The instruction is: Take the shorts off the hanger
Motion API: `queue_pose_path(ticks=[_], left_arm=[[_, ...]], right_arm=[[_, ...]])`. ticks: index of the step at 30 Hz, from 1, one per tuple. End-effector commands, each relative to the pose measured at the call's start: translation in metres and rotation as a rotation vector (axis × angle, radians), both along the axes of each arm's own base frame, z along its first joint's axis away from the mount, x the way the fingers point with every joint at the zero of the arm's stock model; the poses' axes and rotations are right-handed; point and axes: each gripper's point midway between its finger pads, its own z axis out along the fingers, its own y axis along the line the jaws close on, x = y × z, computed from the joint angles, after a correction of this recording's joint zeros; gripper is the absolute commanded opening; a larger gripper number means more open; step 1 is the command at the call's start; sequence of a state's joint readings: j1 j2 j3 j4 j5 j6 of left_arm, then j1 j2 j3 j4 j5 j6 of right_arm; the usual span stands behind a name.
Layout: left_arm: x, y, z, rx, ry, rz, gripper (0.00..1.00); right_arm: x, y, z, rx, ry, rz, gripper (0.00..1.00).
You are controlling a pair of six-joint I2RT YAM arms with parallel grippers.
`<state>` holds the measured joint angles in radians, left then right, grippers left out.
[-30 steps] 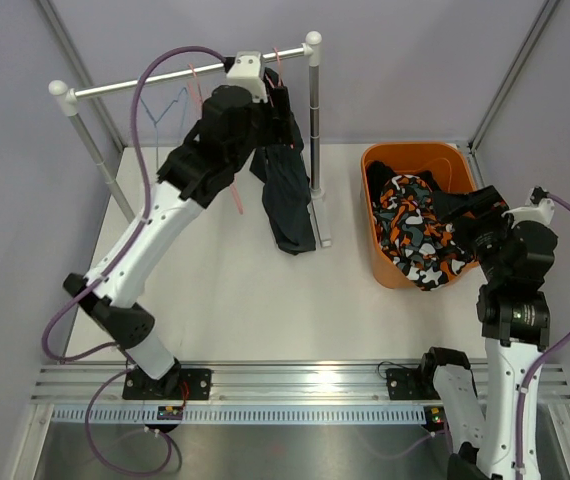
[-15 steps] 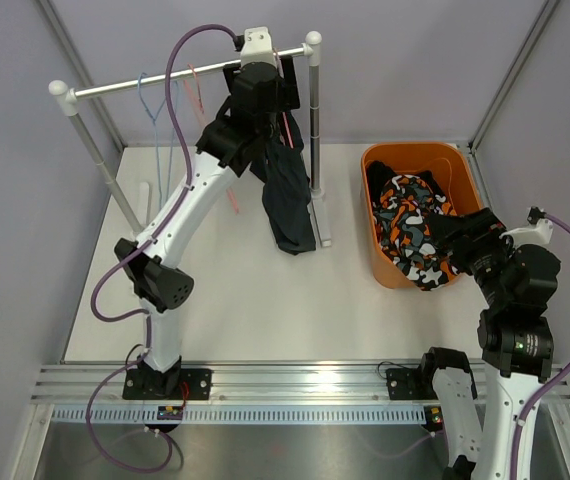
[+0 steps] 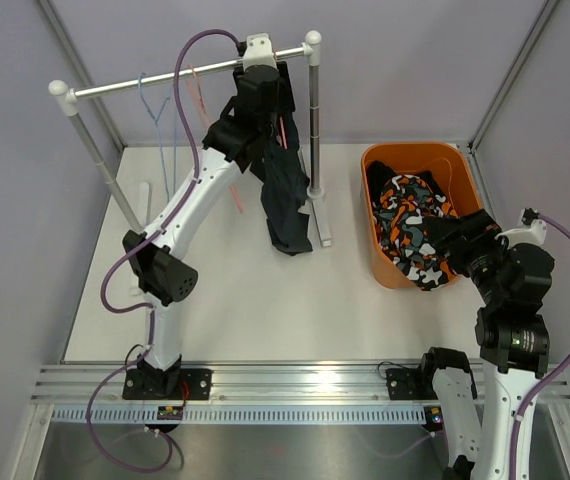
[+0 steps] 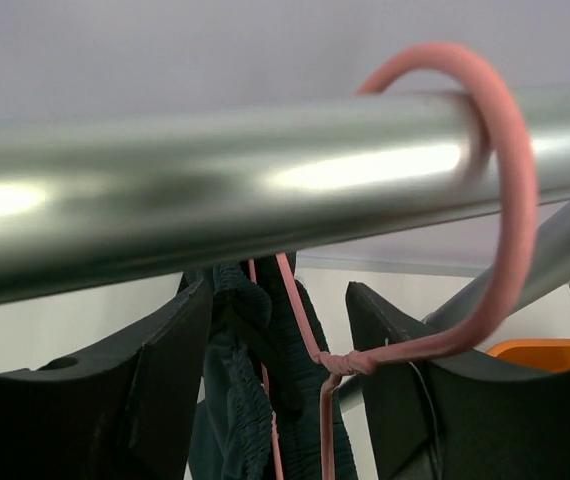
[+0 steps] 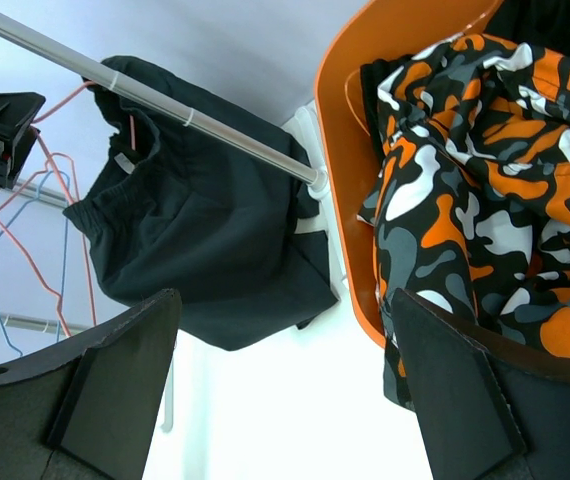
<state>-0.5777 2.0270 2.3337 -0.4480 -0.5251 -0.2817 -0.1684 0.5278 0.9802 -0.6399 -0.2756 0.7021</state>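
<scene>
A plain black pair of shorts (image 3: pixel 287 200) hangs limp from a pink wire hanger (image 3: pixel 286 128) on the rail, near its right post. My left gripper (image 3: pixel 268 105) is up at the rail. In the left wrist view its jaws (image 4: pixel 277 290) stand apart, one on each side of the shorts' gathered waistband (image 4: pixel 235 400) and the hanger's twisted neck (image 4: pixel 350 362), with a gap to the right finger. The hanger's hook (image 4: pixel 510 200) loops over the rail. A camouflage pair of shorts (image 3: pixel 415 230) lies in the orange bin (image 3: pixel 375 170) over black fabric. My right gripper (image 3: pixel 450 238) hovers open and empty over the bin's right side.
The silver rail (image 3: pixel 165 80) runs between a slanted left post (image 3: pixel 95 150) and an upright right post (image 3: pixel 314 110) with a white foot. Empty blue (image 3: pixel 155 110) and pink (image 3: pixel 197 85) hangers hang left of my arm. Grey walls close in on three sides.
My left arm has carried its gripper to the rail at the pink hanger, and its jaws have narrowed. The right gripper has drawn back slightly toward the bin's near corner.
</scene>
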Motion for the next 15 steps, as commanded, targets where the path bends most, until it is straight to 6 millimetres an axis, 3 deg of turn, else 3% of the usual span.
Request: queue_pose_path(ticks=[1, 7, 13, 15], left_arm=[[0.004, -0.006, 0.011, -0.048, -0.04, -0.024, 0.59], [0.005, -0.012, 0.013, -0.054, -0.051, -0.05, 0.51], [0.004, -0.012, 0.016, -0.047, -0.056, -0.056, 0.31], [0.004, -0.011, 0.017, -0.042, -0.055, -0.056, 0.18]], right_arm=[[0.002, 0.003, 0.004, -0.017, -0.027, 0.023, 0.95], [0.004, 0.001, 0.001, -0.027, -0.024, 0.02, 0.95], [0.006, 0.001, -0.006, -0.027, -0.009, 0.022, 0.95], [0.006, 0.001, -0.007, -0.027, -0.009, 0.022, 0.95]])
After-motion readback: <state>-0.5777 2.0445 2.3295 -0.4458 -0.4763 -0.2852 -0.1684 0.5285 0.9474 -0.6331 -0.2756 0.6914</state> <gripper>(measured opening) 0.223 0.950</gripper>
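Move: The left hand goes for the neck of the pink hanger carrying the black shorts, about 1 cm to its right and 1 cm below, level with it forward. The rail crosses some 4 cm above the hand; the shorts hang about 20 cm below and 3 cm to the right, neither ahead nor behind. The empty pink hanger is roughly 16 cm left, 3 cm nearer and 10 cm lower. From the right hand the neck lies some 30 cm ahead, 33 cm left and 8 cm higher. The left fingers close from a bit over half open to nearly shut around the pink hanger's neck just under the rail, pinching the twisted wire between their tips. While closing, the hand eases about 1 cm right and 1 cm down to centre on the neck, its pointing hardly changing. ##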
